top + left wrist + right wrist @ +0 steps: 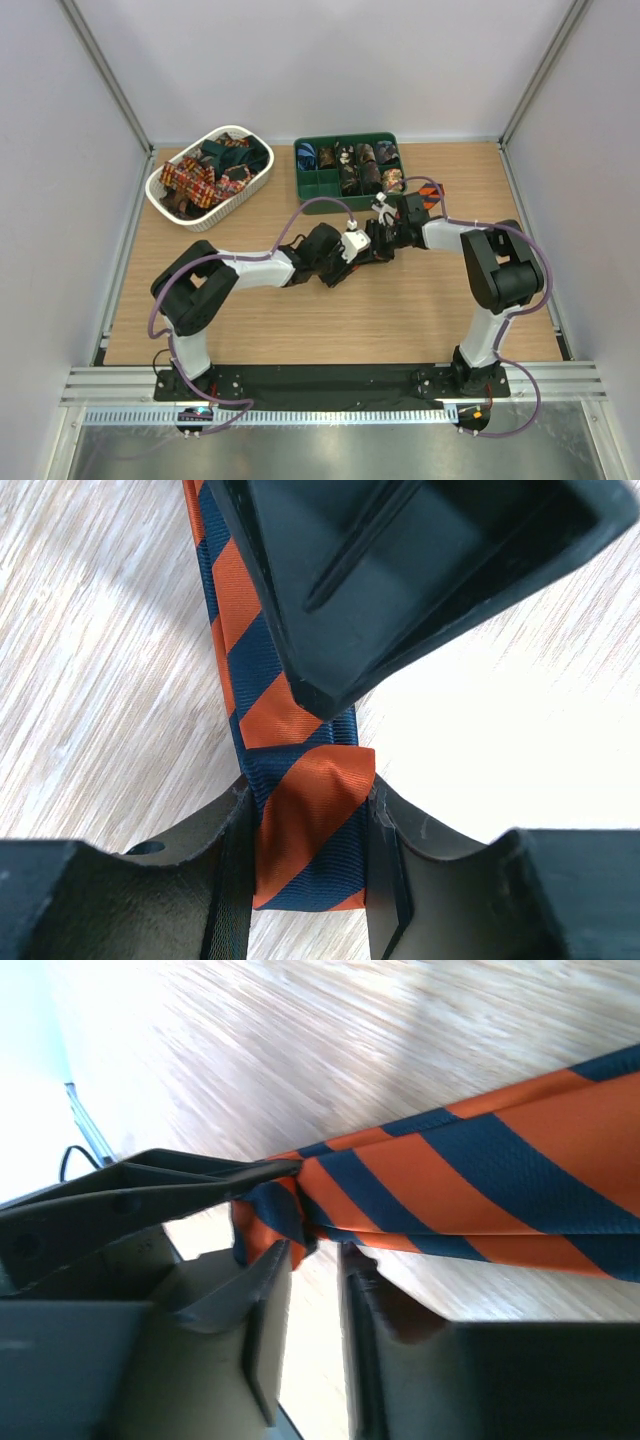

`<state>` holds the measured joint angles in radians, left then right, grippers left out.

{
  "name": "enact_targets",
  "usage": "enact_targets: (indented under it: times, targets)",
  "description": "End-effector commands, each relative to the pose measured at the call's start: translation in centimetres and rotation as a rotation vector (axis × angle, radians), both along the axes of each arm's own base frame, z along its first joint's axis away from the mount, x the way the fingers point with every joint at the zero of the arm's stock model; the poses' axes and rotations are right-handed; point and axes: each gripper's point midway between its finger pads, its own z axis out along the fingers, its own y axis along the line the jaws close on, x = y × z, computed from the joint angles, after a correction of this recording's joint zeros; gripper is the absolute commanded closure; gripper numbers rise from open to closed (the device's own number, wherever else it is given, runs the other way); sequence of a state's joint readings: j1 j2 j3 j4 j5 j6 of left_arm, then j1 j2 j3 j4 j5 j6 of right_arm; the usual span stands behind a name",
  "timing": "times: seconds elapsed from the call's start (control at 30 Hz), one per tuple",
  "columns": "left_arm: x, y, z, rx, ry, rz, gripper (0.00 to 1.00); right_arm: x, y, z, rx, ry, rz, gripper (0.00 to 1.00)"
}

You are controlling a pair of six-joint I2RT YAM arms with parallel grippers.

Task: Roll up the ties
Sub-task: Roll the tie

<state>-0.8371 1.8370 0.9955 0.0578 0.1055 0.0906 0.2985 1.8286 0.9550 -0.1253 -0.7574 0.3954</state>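
Observation:
An orange-and-navy striped tie point(300, 830) lies on the wooden table. Its end is folded over, and my left gripper point(310, 815) is shut on that fold, one finger on each edge. One broad finger point(400, 580) of the right gripper lies over the strip just beyond the fold. In the right wrist view the tie point(480, 1160) runs off to the right, its small rolled end point(268, 1222) against the tips of my right gripper point(318, 1255), which stands open with bare table between its fingers. From above, both grippers meet at mid-table point(380, 242), and a bit of the tie point(430, 198) shows behind them.
A white oval slotted basket point(165, 185) holding several loose ties stands at the back left. A green compartment tray point(310, 185) with rolled ties in it stands at the back centre, close behind the right gripper. Grey walls enclose the table on three sides.

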Motion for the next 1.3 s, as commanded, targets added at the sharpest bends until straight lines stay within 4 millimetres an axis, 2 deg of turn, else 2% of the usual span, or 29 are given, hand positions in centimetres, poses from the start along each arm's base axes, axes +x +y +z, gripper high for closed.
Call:
enact_targets:
  times: [0.0, 0.1, 0.2, 0.27, 0.3, 0.37, 0.5, 0.53, 0.57, 0.63, 0.7, 0.73, 0.8, 0.83, 0.87, 0.9, 0.97, 1.03, 1.07, 1.1, 1.13, 1.2, 1.27]
  targets:
    - [-1.5, 2.5, -2.4, 0.118, 0.086, 0.011, 0.89, 0.3, 0.5, 2.3, 0.055, -0.064, 0.024, 0.70]
    - [-1.6, 2.5, -2.5, 0.127, 0.098, 0.017, 0.89, 0.0, 0.7, 2.9, 0.077, -0.072, 0.034, 0.77]
    - [-1.7, 2.7, -2.6, 0.143, 0.123, 0.030, 0.90, 0.3, -0.1, 2.6, 0.012, -0.078, -0.018, 0.83]
    - [-1.9, 2.8, -2.7, 0.163, 0.151, 0.043, 0.89, 1.1, -1.4, 2.2, -0.048, -0.090, -0.098, 0.86]
    - [-1.8, 2.9, -2.7, 0.169, 0.156, 0.053, 0.90, 1.0, -2.1, 2.4, -0.060, -0.102, -0.134, 0.88]
    - [-1.9, 3.1, -2.7, 0.182, 0.168, 0.063, 0.90, 1.8, -4.0, 2.0, -0.118, -0.125, -0.234, 0.89]
    - [-2.0, 4.1, -3.1, 0.248, 0.207, 0.108, 0.90, 1.7, -7.3, 2.5, -0.242, -0.215, -0.361, 0.91]
    - [-2.5, 4.8, -3.4, 0.293, 0.234, 0.113, 0.90, 1.5, -7.7, 2.7, -0.258, -0.229, -0.377, 0.91]
    - [-2.2, 4.6, -3.1, 0.299, 0.232, 0.119, 0.90, 1.5, -8.2, 2.8, -0.275, -0.245, -0.397, 0.91]
    - [-2.7, 5.4, -3.8, 0.357, 0.272, 0.132, 0.90, 1.0, -8.7, 3.9, -0.270, -0.295, -0.418, 0.91]
    - [-2.6, 5.1, -4.0, 0.369, 0.307, 0.162, 0.91, 0.2, -9.1, 4.0, -0.274, -0.327, -0.420, 0.91]
    - [-3.0, 5.5, -4.1, 0.398, 0.328, 0.165, 0.91, 0.1, -9.1, 5.4, -0.252, -0.383, -0.424, 0.91]
    - [-2.4, 5.6, -4.4, 0.424, 0.324, 0.194, 0.91, -0.8, -8.7, 5.6, -0.239, -0.429, -0.404, 0.91]
    - [-2.6, 5.8, -4.4, 0.443, 0.339, 0.198, 0.91, -1.2, -8.4, 6.8, -0.218, -0.482, -0.400, 0.91]
    - [-2.7, 5.7, -4.4, 0.446, 0.353, 0.196, 0.91, -1.3, -8.1, 7.3, -0.207, -0.519, -0.397, 0.91]
    - [-2.4, 5.2, -4.0, 0.438, 0.354, 0.189, 0.91, -2.2, -7.4, 6.8, -0.214, -0.548, -0.366, 0.91]
    - [-2.9, 5.6, -4.5, 0.476, 0.387, 0.186, 0.91, -2.6, -6.8, 7.9, -0.215, -0.633, -0.359, 0.91]
    - [-2.9, 5.6, -4.5, 0.499, 0.405, 0.186, 0.92, -3.7, -5.5, 8.1, -0.258, -0.716, -0.309, 0.89]
    - [-2.9, 5.6, -4.5, 0.506, 0.410, 0.186, 0.92, -4.3, -4.8, 9.0, -0.245, -0.757, -0.285, 0.88]
    - [-2.9, 5.7, -4.5, 0.511, 0.415, 0.189, 0.92, -4.6, -4.7, 9.1, -0.263, -0.789, -0.284, 0.88]
    - [-3.3, 5.3, -4.1, 0.506, 0.443, 0.173, 0.92, -5.3, -3.6, 9.7, -0.255, -0.844, -0.246, 0.87]
    - [-3.9, 5.6, -4.5, 0.535, 0.484, 0.161, 0.93, -6.2, -3.0, 10.8, -0.229, -0.908, -0.222, 0.87]
    - [-3.9, 5.5, -4.6, 0.549, 0.494, 0.155, 0.94, -7.7, -1.6, 11.0, -0.200, -0.956, -0.148, 0.86]
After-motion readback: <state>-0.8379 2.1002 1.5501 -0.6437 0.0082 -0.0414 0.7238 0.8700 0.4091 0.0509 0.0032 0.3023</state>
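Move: My left hand still holds the tie's roll between its fingers. From my right hand, which holds nothing, that roll lies about 3 cm back, 3 cm to the left and 2 cm lower. The tie's flat wide end lies about 14 cm ahead of my right hand and 15 cm to its right, some 4 cm lower. The green box is about 20 cm ahead of it and 5 cm to its left. I take my empty right hand off the roll, shutting its fingers on nothing and swinging about 8 cm to the right. Then I curve back towards my base, climbing and coming back left, to end some 8 cm farther back and 8 cm higher with the fingers tipped up to a shallower slant. My left hand keeps its pinch on the roll almost in place, tilting some 25 degrees so its fingers point more steeply down. ##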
